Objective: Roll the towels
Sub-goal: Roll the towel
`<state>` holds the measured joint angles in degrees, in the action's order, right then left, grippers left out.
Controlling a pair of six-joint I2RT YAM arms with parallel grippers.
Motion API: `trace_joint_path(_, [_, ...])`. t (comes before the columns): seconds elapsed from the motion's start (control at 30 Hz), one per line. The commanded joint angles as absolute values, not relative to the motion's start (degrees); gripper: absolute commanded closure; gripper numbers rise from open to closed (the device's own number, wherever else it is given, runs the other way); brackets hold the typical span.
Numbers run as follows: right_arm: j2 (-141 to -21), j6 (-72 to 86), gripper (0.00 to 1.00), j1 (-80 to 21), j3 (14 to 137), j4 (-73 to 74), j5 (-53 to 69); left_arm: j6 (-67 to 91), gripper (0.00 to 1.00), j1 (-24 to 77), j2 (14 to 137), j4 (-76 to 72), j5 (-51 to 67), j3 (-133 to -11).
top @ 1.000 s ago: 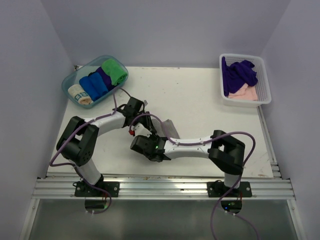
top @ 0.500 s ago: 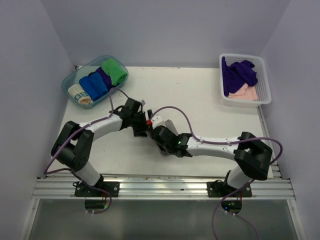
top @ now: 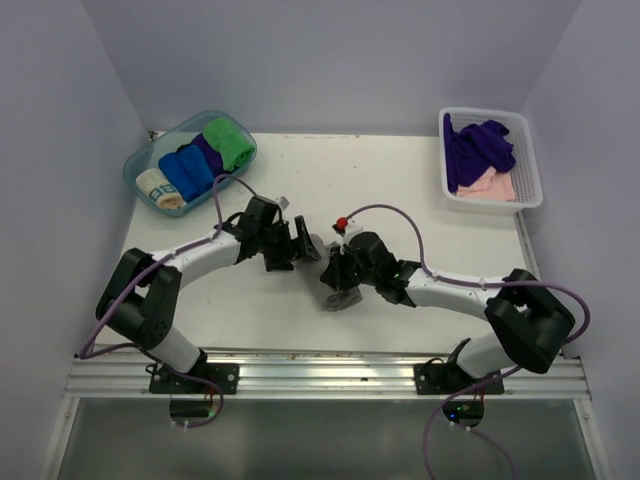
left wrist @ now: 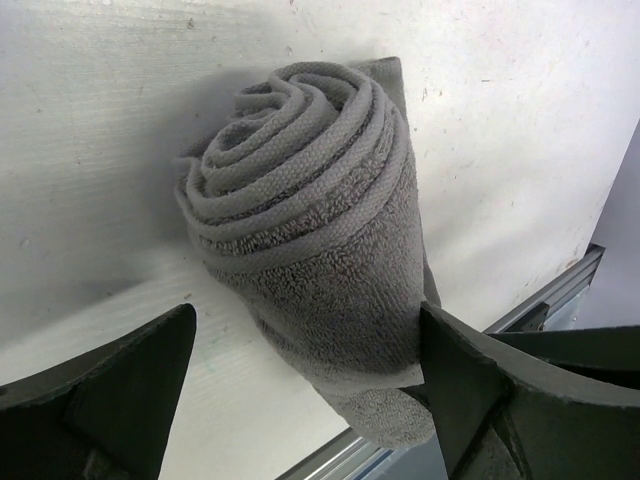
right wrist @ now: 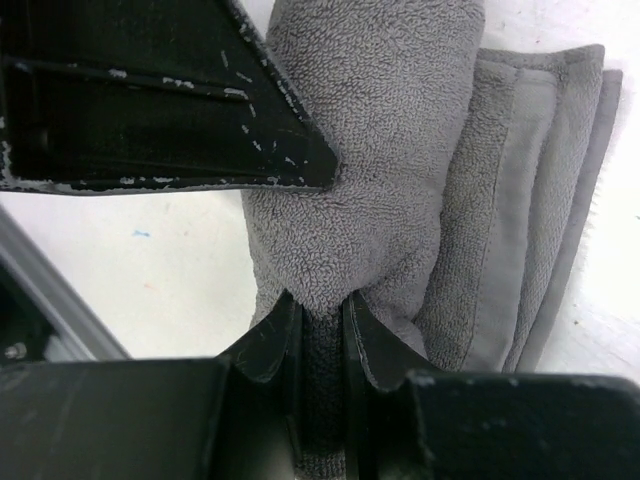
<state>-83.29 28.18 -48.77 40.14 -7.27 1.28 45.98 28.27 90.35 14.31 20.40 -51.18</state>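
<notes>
The grey towel [left wrist: 310,230] lies rolled into a tight spiral on the table. My left gripper [left wrist: 305,370] stands open around the roll's end, its right finger [left wrist: 480,390] touching the cloth and its left finger [left wrist: 130,390] apart from it. My right gripper [right wrist: 320,325] is shut on a fold of the grey towel [right wrist: 370,150], with flat layers of the cloth beside it. From above, the left gripper [top: 297,246] and the right gripper [top: 340,272] meet over the grey towel [top: 342,298] at mid table. A dark purple towel [top: 480,145] and a pale pink towel [top: 492,185] lie loose in the white basket [top: 532,170].
A clear blue tub [top: 140,160] at the back left holds several rolled towels in green, blue and beige. The white basket stands at the back right. An aluminium rail [top: 320,375] runs along the near table edge. Purple cables loop over both arms.
My left gripper has opened and let go of the grey roll. My right arm has swung out to the right and its gripper has shut on the towel.
</notes>
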Motion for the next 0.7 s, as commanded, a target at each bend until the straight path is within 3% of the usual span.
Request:
trace_joint_path(0.0, [-84.4, 33.8, 1.00, -45.3, 36.9, -14.5, 10.3, 46.3, 0.07, 28.4, 89.2, 12.0, 23.1, -49.7])
trace_joint_path(0.27, [-88.2, 38.2, 1.00, -41.2, 33.5, -21.7, 19.8, 48.5, 0.10, 30.1, 92.7, 8.4, 23.8, -48.6])
trace_joint_path(0.37, [-88.3, 38.0, 1.00, -41.0, 33.4, -21.1, 19.6, 48.6, 0.18, 30.1, 94.7, 7.5, 23.6, -49.0])
trace_joint_path(0.43, [-87.5, 36.8, 1.00, -40.8, 34.3, -17.9, 18.5, 48.7, 0.28, 30.1, 96.1, 7.3, 23.8, -49.3])
trace_joint_path(0.47, [-87.0, 35.5, 0.93, -40.9, 34.7, -16.3, 16.5, 48.7, 0.32, 30.1, 96.2, 7.4, 23.9, -49.7])
trace_joint_path(0.53, [-84.0, 33.8, 0.60, -40.9, 36.0, -10.6, 14.2, 48.8, 0.39, 30.2, 96.2, 7.6, 23.8, -49.9])
trace_joint_path(0.6, [-81.1, 31.2, 0.34, -41.1, 36.9, -4.0, 9.0, 49.0, 0.42, 30.3, 96.1, 8.5, 23.4, -50.3])
trace_joint_path(0.67, [-76.9, 28.1, 0.28, -42.1, 38.8, 3.6, 4.2, 48.8, 0.43, 30.3, 96.0, 9.5, 23.0, -50.7])
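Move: The grey towel's rolled end lies about 4 cm to the right of the wide-open left hand, level with it fore and aft and some 3 cm below. From the right hand, which still pinches the roll, that end is roughly 6 cm ahead, 5 cm left and 3 cm lower. The towel's loose flap lies beside the roll, about 3 cm ahead, 2 cm right and 5 cm below the right hand. Left hand goes about 2 cm right and down, closing on the rolled end; right tips 15 degrees, unpinches. ##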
